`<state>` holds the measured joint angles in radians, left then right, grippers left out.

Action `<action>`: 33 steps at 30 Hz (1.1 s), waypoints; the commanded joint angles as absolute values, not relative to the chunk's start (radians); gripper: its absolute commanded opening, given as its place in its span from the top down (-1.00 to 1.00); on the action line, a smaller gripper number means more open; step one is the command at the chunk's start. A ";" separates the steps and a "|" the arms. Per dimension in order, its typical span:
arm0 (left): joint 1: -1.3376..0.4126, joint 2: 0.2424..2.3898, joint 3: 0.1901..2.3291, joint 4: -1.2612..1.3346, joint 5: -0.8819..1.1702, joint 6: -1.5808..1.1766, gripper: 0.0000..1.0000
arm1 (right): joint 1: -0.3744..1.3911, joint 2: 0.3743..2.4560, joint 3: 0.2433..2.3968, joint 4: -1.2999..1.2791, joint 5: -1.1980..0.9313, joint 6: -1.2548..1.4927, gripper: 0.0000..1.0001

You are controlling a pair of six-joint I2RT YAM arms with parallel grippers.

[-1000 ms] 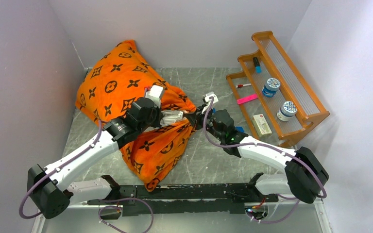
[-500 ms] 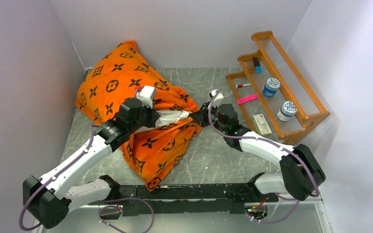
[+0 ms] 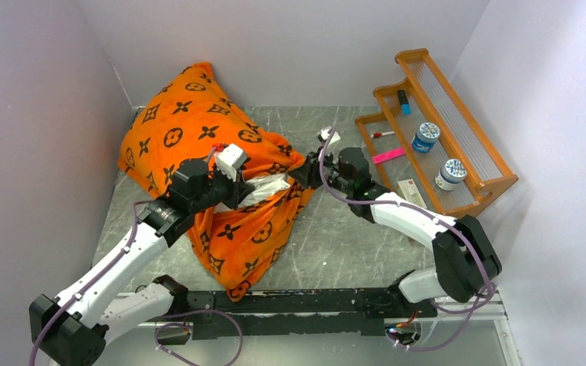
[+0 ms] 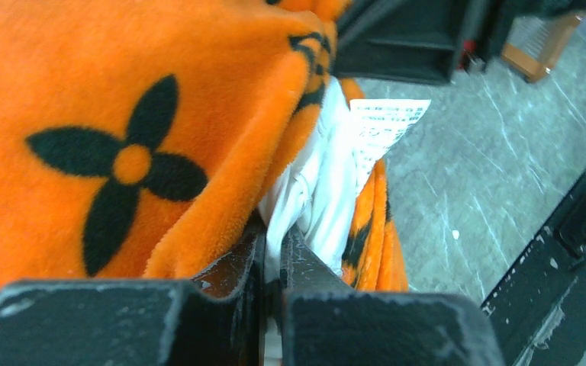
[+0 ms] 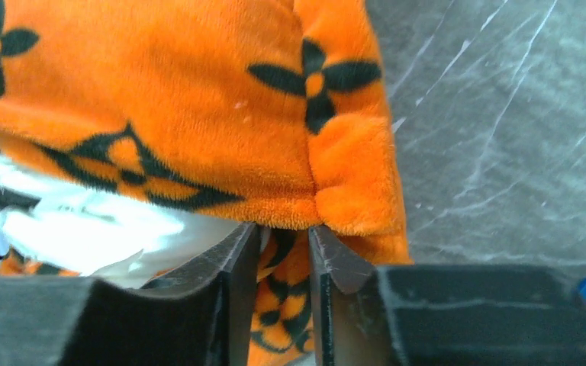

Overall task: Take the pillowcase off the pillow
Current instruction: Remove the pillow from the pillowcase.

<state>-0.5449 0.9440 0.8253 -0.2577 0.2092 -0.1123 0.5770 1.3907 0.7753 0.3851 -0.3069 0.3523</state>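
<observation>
The orange pillowcase with dark brown motifs covers most of the pillow and lies at the back left of the table. A white corner of the pillow with its care label pokes out of the case's opening. My left gripper is shut on that white corner; in the left wrist view the pillow fabric runs down between the closed jaws of the left gripper, beside the pillowcase. My right gripper sits at the case's right edge. In the right wrist view the pillowcase hem rests over the tips of the right gripper, whose jaws stand apart.
A wooden stepped rack stands at the right with two jars, a marker, a pink item and a small box. Grey walls close in the left, back and right. The black base rail runs along the near edge.
My left gripper has stayed nearly in place with the white corner in it. My right gripper's jaws have parted from the pillowcase edge, and that arm has shifted slightly farther back.
</observation>
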 commanded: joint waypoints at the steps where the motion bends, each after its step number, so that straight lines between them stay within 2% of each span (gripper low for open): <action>1: -0.528 0.902 0.808 -0.330 0.354 -0.039 0.90 | 0.543 1.412 0.865 0.409 -0.230 0.232 0.29; 6: -0.528 0.910 0.802 -0.331 0.428 -0.027 0.90 | 0.557 1.434 0.911 0.410 -0.229 0.229 0.04; 13: -0.527 0.914 0.800 -0.330 0.525 -0.015 0.90 | 0.562 1.499 1.022 0.385 -0.226 0.228 -0.12; 21: -0.528 0.869 0.787 -0.305 0.612 -0.012 0.90 | 0.584 1.684 1.279 0.215 -0.239 0.212 -0.19; 33: -0.528 0.739 0.745 -0.219 0.743 -0.012 0.90 | 0.571 1.914 1.397 0.009 -0.096 0.192 -0.24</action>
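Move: The far rim of the pillowcase, my right hand's next hold, lies about 8 cm ahead of it, 5 cm to its left and slightly below. The bared white pillow is some 9 cm to that hand's left and 4 cm back, and a blue block is about 10 cm to its right, level with it and well below. From my left hand, which already pinches the pillow's fabric, the exposed pillow reaches about 3 cm ahead and 6 cm right, with the far rim some 16 cm ahead and 12 cm right. I spread my right fingers wide, carry that hand up and forward past the white pillow, then swing it left and down onto the pillowcase's far rim, about 9 cm farther out and 6 cm left in all, with the open fingers coming down around the orange fold. My left hand keeps its pinch on the white pillow and draws it back about 4 cm, rising slightly and turning some 15 degrees clockwise. ##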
